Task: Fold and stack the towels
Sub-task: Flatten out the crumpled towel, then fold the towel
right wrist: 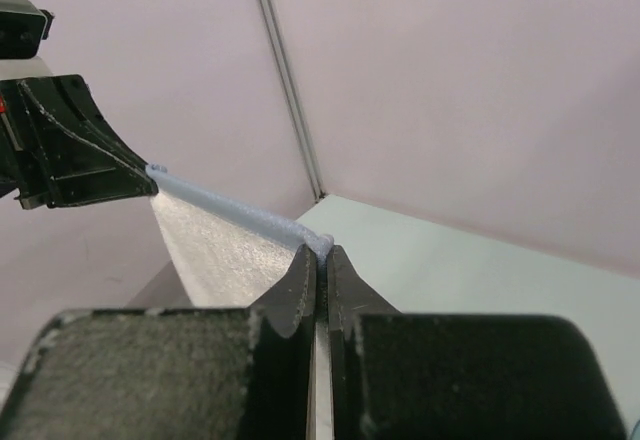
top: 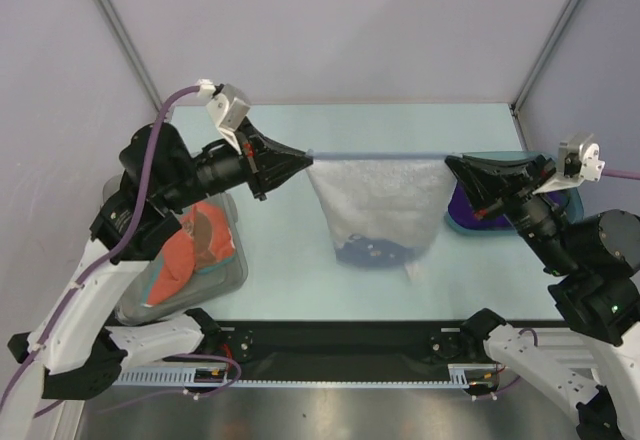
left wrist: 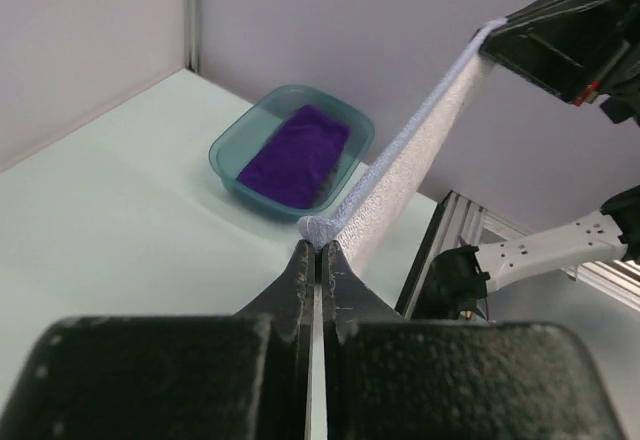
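A light blue towel [top: 378, 200] is stretched taut in the air between both grippers and hangs down like a curtain over the middle of the table. My left gripper [top: 308, 156] is shut on its left top corner, and my right gripper [top: 447, 163] is shut on its right top corner. The left wrist view shows the pinched corner at the left gripper [left wrist: 320, 245], with the towel [left wrist: 420, 150] running away to the right gripper. In the right wrist view the right gripper [right wrist: 322, 250] nips the towel [right wrist: 220, 240]. A dark blue patch [top: 370, 252] shows at the towel's lower edge. A purple towel [top: 462, 212] lies in the teal tray [top: 470, 231].
A clear plastic bin [top: 235, 270] at the near left holds an orange towel [top: 180, 255] and other cloth. The teal tray [left wrist: 225, 150] with the purple towel [left wrist: 297, 155] sits at the table's right side. Grey walls enclose the table at the back and sides.
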`<state>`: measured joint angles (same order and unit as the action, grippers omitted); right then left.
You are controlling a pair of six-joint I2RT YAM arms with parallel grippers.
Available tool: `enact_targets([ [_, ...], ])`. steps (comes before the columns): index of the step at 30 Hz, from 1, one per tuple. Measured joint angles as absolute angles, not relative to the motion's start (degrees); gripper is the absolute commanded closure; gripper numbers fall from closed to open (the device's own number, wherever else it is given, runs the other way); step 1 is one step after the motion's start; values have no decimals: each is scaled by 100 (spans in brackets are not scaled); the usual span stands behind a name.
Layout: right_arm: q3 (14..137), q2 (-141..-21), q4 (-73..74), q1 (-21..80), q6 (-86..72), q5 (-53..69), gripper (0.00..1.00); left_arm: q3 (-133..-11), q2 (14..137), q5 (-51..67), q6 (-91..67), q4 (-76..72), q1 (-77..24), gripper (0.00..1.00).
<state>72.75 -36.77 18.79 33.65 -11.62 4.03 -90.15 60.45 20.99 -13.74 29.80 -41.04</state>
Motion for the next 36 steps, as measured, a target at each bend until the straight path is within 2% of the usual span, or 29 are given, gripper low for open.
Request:
enact_targets([
  [7, 7277, -3977, 1509, 3371, -993, 51, 100, -9835, 6414, 1820, -1437, 3321, -4119, 100],
  [10, 7279, -4418, 1201, 3339, -648, -379, 100, -10468, 7006, 1406, -1343, 3511, -4034, 100],
  [13, 7229, -5146, 705, 3002, -434, -480, 100, -10560, 7513, 1247, -1304, 3529, -3686, 100],
  [20, 7011, -7642, -803, 1933, -467, 469, 100, -10663, 9441, 1387, -1286, 3175, -2473, 100],
  [25, 7303, -9542, -1439, 1466, -692, 1282, 100, -11758, 11504, 1684, -1087, 2899, -1959, 100],
  [29, 8049, -10807, -1715, 1162, -816, 1916, 100, -12606, 12763, 1979, -943, 2759, -1754, 100],
  [33, 8770, -11500, -1925, 969, -904, 2443, 100, -12726, 13155, 2196, -893, 2515, -1638, 100],
  [36, 8864, -11607, -2008, 875, -937, 2724, 100, -12617, 13148, 2329, -858, 2257, -1601, 100],
])
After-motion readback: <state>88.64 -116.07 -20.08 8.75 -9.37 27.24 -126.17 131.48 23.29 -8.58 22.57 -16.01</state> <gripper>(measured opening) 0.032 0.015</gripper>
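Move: Both hands already hold the towel's top edge stretched between them, with its body hanging clear. The far part of the table, where it goes, is some 40 cm ahead and 47 cm below, about 10 cm right of the left hand and 10 cm left of the right. The clear bin lies about 33 cm left and 3 cm ahead of the left hand, the teal bin roughly 23 cm right and 16 cm ahead of the right hand. Keeping their pinch, both hands swing the towel forward about 40 cm, then also down nearly 30, tipping downward. ##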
